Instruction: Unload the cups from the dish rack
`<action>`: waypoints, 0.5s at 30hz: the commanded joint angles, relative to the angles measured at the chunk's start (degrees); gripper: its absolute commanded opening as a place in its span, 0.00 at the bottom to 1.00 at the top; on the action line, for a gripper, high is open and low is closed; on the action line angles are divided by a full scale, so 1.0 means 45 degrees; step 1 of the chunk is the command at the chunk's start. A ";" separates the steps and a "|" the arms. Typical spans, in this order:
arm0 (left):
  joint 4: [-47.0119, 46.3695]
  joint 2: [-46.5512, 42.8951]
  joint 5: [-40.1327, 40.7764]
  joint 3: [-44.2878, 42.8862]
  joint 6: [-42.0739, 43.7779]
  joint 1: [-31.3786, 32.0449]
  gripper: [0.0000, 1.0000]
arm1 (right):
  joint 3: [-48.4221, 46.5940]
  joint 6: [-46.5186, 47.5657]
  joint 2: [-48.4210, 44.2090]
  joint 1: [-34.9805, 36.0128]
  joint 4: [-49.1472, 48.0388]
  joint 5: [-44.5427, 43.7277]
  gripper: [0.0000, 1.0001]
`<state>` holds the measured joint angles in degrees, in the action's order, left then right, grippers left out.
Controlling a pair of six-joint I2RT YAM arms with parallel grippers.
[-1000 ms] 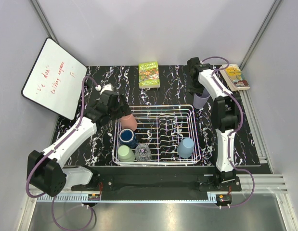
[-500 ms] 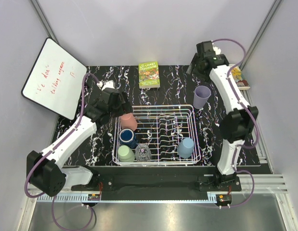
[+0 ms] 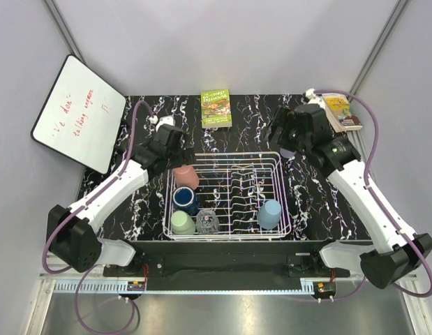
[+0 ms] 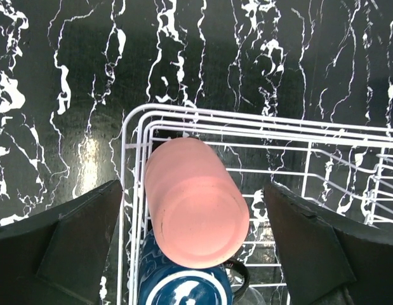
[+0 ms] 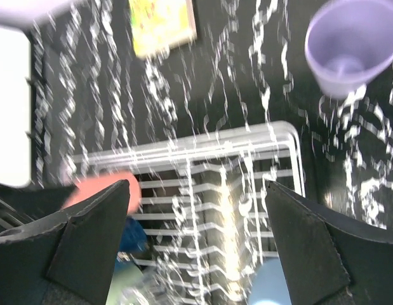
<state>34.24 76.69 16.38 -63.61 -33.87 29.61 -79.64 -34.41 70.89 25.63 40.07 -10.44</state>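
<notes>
The white wire dish rack (image 3: 229, 155) holds a salmon pink cup (image 3: 186, 176), a dark blue cup (image 3: 184, 199), a pale green cup (image 3: 182, 223), a clear glass (image 3: 207, 221) and a light blue cup (image 3: 269, 214). My left gripper (image 3: 181, 156) hovers open above the rack's back left corner. In the left wrist view its fingers straddle the pink cup (image 4: 193, 210) without touching it, and the blue cup (image 4: 183, 286) lies just below. My right gripper (image 3: 277, 136) is open over the rack's back right corner (image 5: 202, 149). A lavender cup (image 5: 348, 47) stands upright on the table beyond it.
A whiteboard (image 3: 76, 112) leans at the back left. A green book (image 3: 216, 108) lies behind the rack and a yellow book (image 3: 341, 112) sits at the back right. Upright tines (image 3: 240, 185) fill the rack's middle.
My right gripper opened and left the lavender cup standing on the table, rose, then swung back towards the rack. My left gripper drew back a little from the pink cup.
</notes>
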 commanded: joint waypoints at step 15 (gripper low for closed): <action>-0.0128 0.1044 0.0890 0.0035 -0.0443 0.1273 0.90 | 0.4572 -0.0712 -0.3174 0.0926 -0.1835 0.0893 0.94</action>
<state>34.63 81.17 17.67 -63.37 -35.03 34.63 -59.96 -36.60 59.53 29.26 35.27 -7.73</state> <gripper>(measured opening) 0.949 0.941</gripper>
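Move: The salmon cup leans in the rack's far left corner, about 2 cm ahead of the left hand point, in line with it sideways and some 9 cm below. Behind that cup comes the dark blue mug, roughly 7 cm back from the hand; the clear glass is about 15 cm back and 6 cm right. From the right hand the salmon cup is some 24 cm left, 1 cm ahead and 22 cm lower; the purple cup stands 15 cm ahead, 8 cm right. The left hand's open fingers come down astride the raised end of the salmon cup, the left finger ending up against its side, as the hand sinks about 3 cm and shifts nearly as far right, easing slightly back, speeding up after a slow start. Meanwhile the empty right hand drops about 7 cm and draws back some 5 cm towards the rack's right end, fingers wide. ##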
